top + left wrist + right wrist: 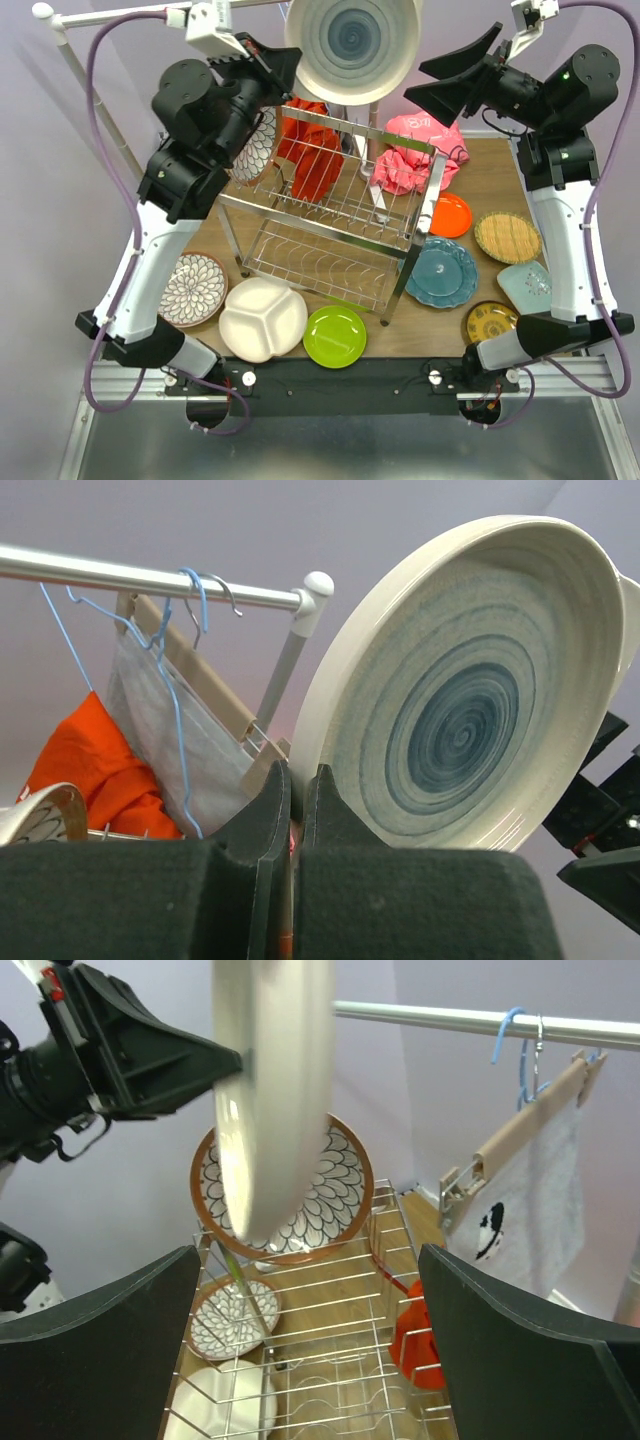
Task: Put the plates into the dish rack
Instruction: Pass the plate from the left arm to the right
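Observation:
My left gripper [290, 62] [297, 776] is shut on the left rim of a cream plate with a blue swirl [352, 40] [460, 710], held upright high above the dish rack [330, 215] [340, 1300]. To the plate's right, my right gripper [415, 82] [310, 1340] stands wide open with nothing in it, and the plate [270, 1090] shows edge-on ahead of it. A white-and-dark floral plate [258, 148] [330, 1200] stands in the rack's upper tier at its left end. A second floral plate [190, 290], a white divided one [262, 318] and a lime green one [335, 336] lie on the table in front.
Teal [441, 272], orange [450, 215], woven yellow [507, 237], pale aqua [525, 285] and yellow patterned [490, 322] plates lie right of the rack. Red [310, 150] and pink [420, 155] cloths lie behind it. A white clothes rail [150, 580] with hangers runs along the back.

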You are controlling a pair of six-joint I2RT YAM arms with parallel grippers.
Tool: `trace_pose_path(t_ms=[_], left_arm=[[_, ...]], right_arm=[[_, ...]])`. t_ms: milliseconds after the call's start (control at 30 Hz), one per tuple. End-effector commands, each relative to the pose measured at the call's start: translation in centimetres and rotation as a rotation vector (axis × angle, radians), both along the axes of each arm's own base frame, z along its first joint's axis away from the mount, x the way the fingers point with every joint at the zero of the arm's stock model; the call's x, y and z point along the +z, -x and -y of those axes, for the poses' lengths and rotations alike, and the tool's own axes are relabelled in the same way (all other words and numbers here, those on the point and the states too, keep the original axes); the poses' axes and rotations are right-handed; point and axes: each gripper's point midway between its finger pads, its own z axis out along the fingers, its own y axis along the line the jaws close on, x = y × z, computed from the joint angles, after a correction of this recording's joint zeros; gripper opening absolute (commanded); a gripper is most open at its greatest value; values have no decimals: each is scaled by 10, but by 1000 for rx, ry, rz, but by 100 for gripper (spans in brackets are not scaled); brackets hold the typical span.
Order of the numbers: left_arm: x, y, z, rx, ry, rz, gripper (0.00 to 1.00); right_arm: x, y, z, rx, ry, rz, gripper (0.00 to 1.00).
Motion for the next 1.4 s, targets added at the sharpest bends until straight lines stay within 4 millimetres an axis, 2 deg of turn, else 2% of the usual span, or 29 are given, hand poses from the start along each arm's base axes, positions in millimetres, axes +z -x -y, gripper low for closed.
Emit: trace_pose_path(t_ms=[0,300,700,933,1033,1300,1367], left_arm=[[68,26,-21,86,174,164,0],[62,25,2,55,156,149,0],[55,26,12,38,151,131,0],[52,25,16,39,147,126,0],[52,24,19,33,146,126,0],[54,26,22,27,150,129,0],[53,26,23,23,148,129,0]], right_arm=[[15,4,-7,-1,-42,5,100],[21,-22,2,-111,-147,-96,100],[28,-36,0,-98,-246,-190,84],[32,-30,-5,-46,-263,-200,63],[37,-26,-7,-16,-273,-180,56],[33,-21,-12,34,-265,-186,40],[33,-19,-13,46,-263,-182,23]])
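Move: Left gripper: it already holds the plate by its left rim, the plate's middle about 8 cm right and 2 cm ahead; the open right gripper waits about 19 cm right, 1 cm back and 3 cm lower. Right gripper: the plate's middle is some 11 cm left, 3 cm ahead and 5 cm above. The leaf-patterned plate already racked lies roughly 27 cm left, 6 cm ahead and 13 cm below; the rack's upper tier is about 11 cm left, 3 cm ahead and 25 cm below. Bring the plate to the right with the left gripper, about 4 cm and slightly down, and keep its rim pinched. Reach the right gripper forward some 4 cm, roll its left side up and tip it down about 20 degrees in all, then ease back a little while rising about 3 cm in total, closing the fingers from wide open onto the plate's right rim, one on each face. ##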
